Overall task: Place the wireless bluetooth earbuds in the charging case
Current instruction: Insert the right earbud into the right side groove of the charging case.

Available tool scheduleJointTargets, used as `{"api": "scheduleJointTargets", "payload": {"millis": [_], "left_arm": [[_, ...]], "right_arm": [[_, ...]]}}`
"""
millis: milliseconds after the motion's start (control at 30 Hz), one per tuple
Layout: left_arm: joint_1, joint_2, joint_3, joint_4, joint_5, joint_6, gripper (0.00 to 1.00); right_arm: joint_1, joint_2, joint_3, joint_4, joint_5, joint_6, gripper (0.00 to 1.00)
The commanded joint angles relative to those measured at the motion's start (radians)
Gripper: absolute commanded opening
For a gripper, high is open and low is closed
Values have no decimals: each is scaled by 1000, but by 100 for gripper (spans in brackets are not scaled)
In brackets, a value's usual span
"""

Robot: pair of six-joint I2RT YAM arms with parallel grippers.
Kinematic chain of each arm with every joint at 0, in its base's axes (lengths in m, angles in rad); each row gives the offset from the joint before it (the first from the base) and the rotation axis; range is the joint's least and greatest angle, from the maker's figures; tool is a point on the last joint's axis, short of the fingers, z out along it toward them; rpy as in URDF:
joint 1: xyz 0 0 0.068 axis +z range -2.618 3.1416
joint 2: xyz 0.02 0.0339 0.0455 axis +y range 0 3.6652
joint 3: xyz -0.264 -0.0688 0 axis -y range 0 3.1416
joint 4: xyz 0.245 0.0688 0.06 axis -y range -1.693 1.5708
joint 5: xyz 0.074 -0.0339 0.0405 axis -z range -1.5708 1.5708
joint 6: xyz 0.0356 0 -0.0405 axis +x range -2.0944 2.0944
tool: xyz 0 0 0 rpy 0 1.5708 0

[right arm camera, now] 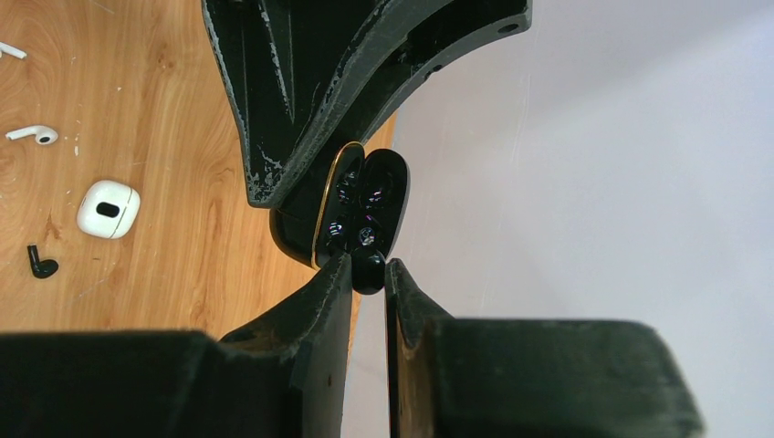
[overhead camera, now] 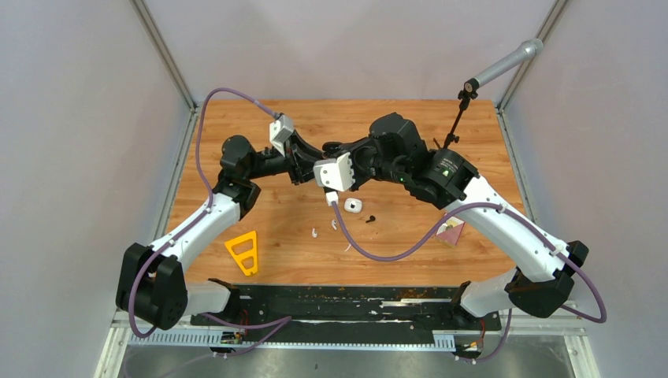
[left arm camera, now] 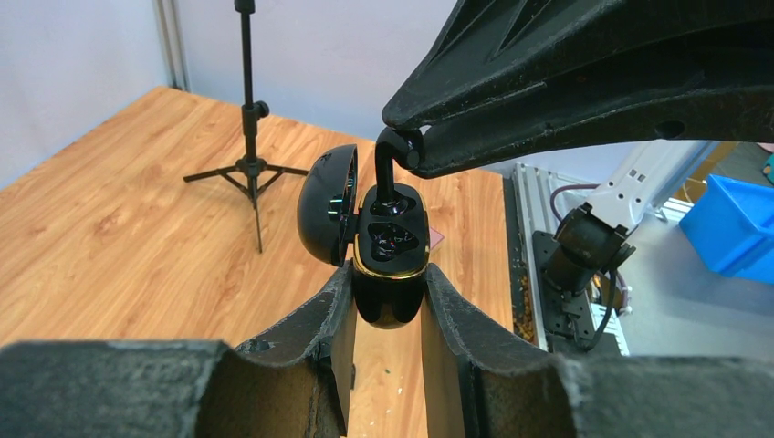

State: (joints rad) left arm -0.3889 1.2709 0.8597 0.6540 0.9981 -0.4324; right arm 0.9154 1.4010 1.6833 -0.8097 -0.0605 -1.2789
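Observation:
My left gripper (left arm camera: 388, 294) is shut on the lower body of a glossy black charging case (left arm camera: 391, 239) with a gold rim, held above the table with its lid (left arm camera: 326, 205) swung open. My right gripper (right arm camera: 369, 270) is shut on a black earbud (left arm camera: 387, 170), which stands at the case's upper socket. In the right wrist view the same earbud (right arm camera: 368, 271) shows pinched right at the case's open face (right arm camera: 363, 203). On the table lie a second black earbud (right arm camera: 39, 265), a white earbud (right arm camera: 32, 135) and a white case (right arm camera: 108, 208).
A yellow triangular piece (overhead camera: 244, 253) lies front left and a small pink object (overhead camera: 451, 231) on the right. A microphone stand (overhead camera: 463, 101) rises at the back right. Small white earbuds (overhead camera: 315, 232) lie near the white case (overhead camera: 352, 205), under the two joined grippers.

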Motion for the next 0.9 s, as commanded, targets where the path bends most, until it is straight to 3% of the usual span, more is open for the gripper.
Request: {"api": "scheduleJointTargets", "payload": {"millis": [0, 100, 233, 400, 533, 867], "left_arm": [[-3, -26, 32, 41, -1, 4, 0], [-2, -26, 29, 44, 3, 9, 0], [-2, -23, 21, 53, 0, 20, 0], [-2, -20, 7, 74, -6, 18, 0], [-2, -22, -5, 81, -8, 24, 0], [-2, -17, -17, 94, -16, 25, 0]], "right_arm": [[8, 5, 32, -42, -2, -22, 0], [8, 10, 36, -43, 3, -23, 4], [8, 15, 48, -58, 2, -32, 20], [9, 28, 75, -75, 6, -32, 27], [10, 41, 101, -90, 7, -28, 39], [8, 57, 155, -105, 27, 14, 48]]}}
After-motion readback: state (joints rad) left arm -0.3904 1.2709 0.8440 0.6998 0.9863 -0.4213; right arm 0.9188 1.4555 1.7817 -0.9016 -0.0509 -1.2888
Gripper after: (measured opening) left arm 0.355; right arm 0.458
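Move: The right fingers already hold the earbud with its stem down at the case. The right groove is about 2 cm below them and 1 cm to their left. From the groove, the empty left groove is some 2 cm farther left and the open lid about 2 cm forward and 1 cm higher. From the left hand, which grips the case, the right groove lies about 2 cm right and 1 cm up, level fore and aft. Let go of the earbud at the right groove: ease the right gripper down barely half a centimetre towards the groove, open its fingers from nearly closed to about half wide so they come free, then lift back about half a centimetre with them still opening. Keep the left gripper's hold on the case, all but still. ##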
